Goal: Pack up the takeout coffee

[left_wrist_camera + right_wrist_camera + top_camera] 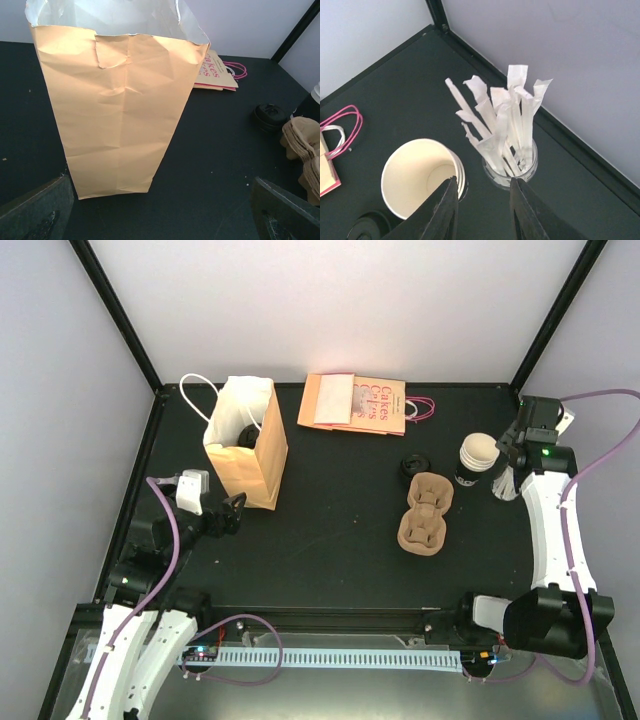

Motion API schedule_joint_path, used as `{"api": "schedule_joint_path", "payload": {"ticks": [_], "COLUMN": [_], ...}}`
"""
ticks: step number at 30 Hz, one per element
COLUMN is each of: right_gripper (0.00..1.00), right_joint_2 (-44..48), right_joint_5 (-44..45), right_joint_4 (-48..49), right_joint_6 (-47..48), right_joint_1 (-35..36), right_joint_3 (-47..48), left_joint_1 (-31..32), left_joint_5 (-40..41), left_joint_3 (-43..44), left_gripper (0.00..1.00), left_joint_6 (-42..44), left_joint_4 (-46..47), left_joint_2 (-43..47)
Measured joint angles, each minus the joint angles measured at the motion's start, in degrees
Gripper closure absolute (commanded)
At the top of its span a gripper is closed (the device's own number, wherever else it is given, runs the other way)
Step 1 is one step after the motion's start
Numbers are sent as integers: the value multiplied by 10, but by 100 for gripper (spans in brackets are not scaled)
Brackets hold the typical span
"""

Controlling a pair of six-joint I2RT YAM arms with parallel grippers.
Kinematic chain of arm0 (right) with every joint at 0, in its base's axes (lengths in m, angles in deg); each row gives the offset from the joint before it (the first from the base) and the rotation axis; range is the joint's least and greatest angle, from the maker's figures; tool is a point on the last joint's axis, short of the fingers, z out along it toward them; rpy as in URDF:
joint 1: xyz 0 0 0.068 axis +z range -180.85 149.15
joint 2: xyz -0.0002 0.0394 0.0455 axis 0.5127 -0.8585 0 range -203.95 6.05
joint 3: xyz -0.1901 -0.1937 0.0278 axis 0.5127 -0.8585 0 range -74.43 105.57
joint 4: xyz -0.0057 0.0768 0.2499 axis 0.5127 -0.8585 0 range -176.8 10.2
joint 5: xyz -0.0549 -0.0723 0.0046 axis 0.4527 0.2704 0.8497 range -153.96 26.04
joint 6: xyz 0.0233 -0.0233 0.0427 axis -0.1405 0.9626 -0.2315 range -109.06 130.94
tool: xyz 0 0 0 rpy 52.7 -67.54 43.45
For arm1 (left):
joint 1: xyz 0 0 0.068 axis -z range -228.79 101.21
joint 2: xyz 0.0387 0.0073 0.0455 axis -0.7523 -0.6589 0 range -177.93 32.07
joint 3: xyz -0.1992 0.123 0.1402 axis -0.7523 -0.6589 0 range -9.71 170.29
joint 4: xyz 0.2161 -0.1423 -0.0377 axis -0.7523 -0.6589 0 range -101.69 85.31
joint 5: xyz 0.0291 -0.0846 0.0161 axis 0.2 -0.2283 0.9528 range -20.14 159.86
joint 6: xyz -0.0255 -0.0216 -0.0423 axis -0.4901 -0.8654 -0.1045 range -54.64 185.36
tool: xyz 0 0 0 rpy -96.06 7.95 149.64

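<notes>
A stack of empty cups stands at the right of the table; its cream inside shows in the right wrist view (417, 175). A round black lid (414, 462) lies apart to the left, also seen in the wrist views (270, 116) (367, 227). My right gripper (502, 465) (483, 180) hovers between the cups and a jar of straws (507, 130). Its jaws stand narrowly open over bare table, the left finger above the cups' rims. My left gripper (232, 510) (161, 182) is wide open just in front of the upright brown paper bag (245, 440) (120, 110), holding nothing.
A brown pulp cup carrier (425, 512) (305, 145) lies beside the lid. Flat printed bags with pink handles (355, 402) (215, 70) lie at the back. Something dark sits inside the upright bag (247, 433). The black frame and walls stand close behind the straw jar (520, 170).
</notes>
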Motion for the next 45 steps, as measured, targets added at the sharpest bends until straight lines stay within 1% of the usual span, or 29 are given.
{"api": "schedule_joint_path", "payload": {"ticks": [9,12,21,28,29,32,34,37,38,39,41,42,45], "right_gripper": [69,74,74,74,78,80,86,88,93,94,96,98,99], "right_joint_2": [-41,-59,-129,-147,-148,-151,-153,-156,-158,-162,-167,-170,-174], "right_joint_5": [40,45,50,56,56,56,56,56,56,56,54,53,52], "right_joint_4": [-6,-8,-22,-24,-26,-26,-26,-28,-31,-32,-33,-34,-37], "right_joint_6": [10,19,51,65,68,75,79,89,91,93,98,100,104], "right_joint_1": [0,0,0,0,0,0,0,0,0,0,0,0,0], "right_joint_3": [33,38,90,93,95,96,96,100,104,109,117,120,124], "left_joint_1": [0,0,0,0,0,0,0,0,0,0,0,0,0], "left_joint_5": [0,0,0,0,0,0,0,0,0,0,0,0,0], "left_joint_3": [0,0,0,0,0,0,0,0,0,0,0,0,0], "left_gripper": [1,1,1,1,1,1,1,1,1,1,1,1,1], "left_joint_6": [0,0,0,0,0,0,0,0,0,0,0,0,0], "left_joint_4": [0,0,0,0,0,0,0,0,0,0,0,0,0], "left_joint_2": [0,0,-7,-9,-9,-9,-9,-9,-9,-9,-9,-9,-9]}}
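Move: The paper-wrapped straws stand in their clear jar about 8 cm ahead of the right hand and 7 cm to its right, their middle some 10 cm below the fingertips. The stacked cups are about 7 cm ahead and 4 cm to the left of the hand; the black lid lies some 9 cm ahead and 16 cm left. The left hand waits by the bag, with the straws roughly 60 cm to its right and 17 cm farther out. Forward by about 5 cm, the right hand eases in towards the straws, sinking some 2.5 cm and drifting about 2 cm right on the way. The wrist tips the fingers roughly 15 degrees farther down, and the fingers, a third open to begin with, close practically shut among the straws' upper ends late in the reach. Whether they pinch a straw can't be seen. ##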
